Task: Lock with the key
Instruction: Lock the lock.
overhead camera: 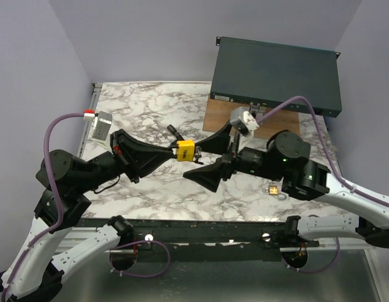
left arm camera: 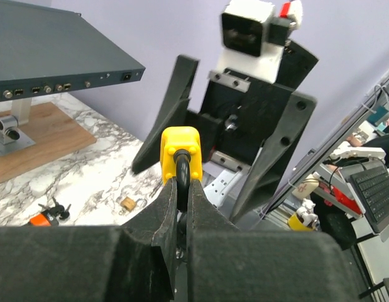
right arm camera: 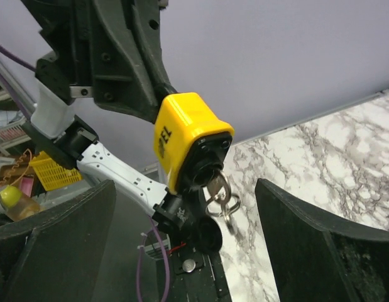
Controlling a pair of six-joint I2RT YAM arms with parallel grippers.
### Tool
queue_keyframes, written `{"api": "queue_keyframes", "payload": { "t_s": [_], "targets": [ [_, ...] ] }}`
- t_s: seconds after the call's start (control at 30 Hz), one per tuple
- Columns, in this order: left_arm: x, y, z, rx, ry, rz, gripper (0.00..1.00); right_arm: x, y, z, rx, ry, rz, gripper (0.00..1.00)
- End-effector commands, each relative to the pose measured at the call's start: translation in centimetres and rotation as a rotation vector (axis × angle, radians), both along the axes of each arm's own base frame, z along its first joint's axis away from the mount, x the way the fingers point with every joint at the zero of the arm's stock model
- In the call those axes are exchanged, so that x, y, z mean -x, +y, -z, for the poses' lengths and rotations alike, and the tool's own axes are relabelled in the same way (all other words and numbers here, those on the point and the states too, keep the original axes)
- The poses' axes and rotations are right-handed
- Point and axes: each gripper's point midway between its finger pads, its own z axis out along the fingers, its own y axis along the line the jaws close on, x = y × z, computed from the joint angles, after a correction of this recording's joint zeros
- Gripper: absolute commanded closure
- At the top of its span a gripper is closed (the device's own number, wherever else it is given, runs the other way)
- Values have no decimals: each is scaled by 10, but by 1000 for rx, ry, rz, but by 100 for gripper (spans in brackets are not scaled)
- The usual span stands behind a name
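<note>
A yellow padlock [overhead camera: 185, 150] is held in the air above the marble table [overhead camera: 144, 113]. My left gripper [overhead camera: 172, 151] is shut on its black shackle [left arm camera: 181, 168], and the yellow body [left arm camera: 180, 146] sticks out past the fingertips. A silver key [right arm camera: 215, 185] sits in the keyhole on the lock's black underside, with a key ring [right arm camera: 229, 205] hanging from it. My right gripper [right arm camera: 185, 186] faces the padlock [right arm camera: 181, 132] and is open. Its fingers [right arm camera: 307, 220] stand wide on either side of the key and touch nothing.
A dark equipment box [overhead camera: 276, 72] rests on a wooden board [overhead camera: 220, 117] at the back right. A small brass padlock [overhead camera: 274, 188] lies on the marble by the right arm. A bunch of keys with an orange tag [left arm camera: 44, 215] lies further back.
</note>
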Motion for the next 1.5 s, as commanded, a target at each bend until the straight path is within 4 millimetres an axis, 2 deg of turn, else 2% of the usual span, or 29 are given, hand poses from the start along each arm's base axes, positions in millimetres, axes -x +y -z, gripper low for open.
{"api": "queue_keyframes", "payload": {
  "t_s": [0.0,0.13,0.3,0.47,0.73,0.9,1.07,1.4,1.47],
  "targets": [
    [12,13,-27,33,-86,-17,100,12,-31,-17,-46,-84,-8,7],
    [24,14,-33,28,-120,27,100,30,-47,-28,-64,-124,-77,11],
    [40,11,-38,28,-153,110,100,40,-46,-30,-44,-143,-135,33],
    [48,7,-38,18,-159,170,100,45,-47,-39,-52,-166,-161,34],
    [54,2,-36,3,-160,231,100,48,-44,-37,-39,-175,-190,35],
    [56,1,-35,0,-162,252,100,50,-41,-34,-37,-170,-202,43],
    [57,0,-35,1,-159,265,100,50,-37,-31,-28,-168,-210,46],
    [55,0,-30,1,-144,251,100,49,-33,-28,-21,-154,-216,73],
    [55,0,-29,0,-144,248,100,49,-31,-28,-19,-152,-217,84]
  ]
}}
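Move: The key sticking out of the yellow lock lies about 2 cm ahead of the right gripper and 2 cm to its right, level with it, between the spread fingers. The yellow lock body is some 3 cm ahead of the same gripper, 2 cm to its left and level. From the left gripper, which already holds the lock by its shackle, the key is about 7 cm to the right, 1 cm ahead and 1 cm higher; the lock body is 4 cm right, 1 ahead and 1 up. Keep the left gripper shut on the shackle and draw the lock back about 5 cm, slightly up, swinging it some 15 degrees clockwise. Meanwhile pull the wide-open right gripper back, right and up clear of the lock, then ease it left and down to line up with the key, turning it about 10 degrees counter-clockwise and closing its fingers around the key. ##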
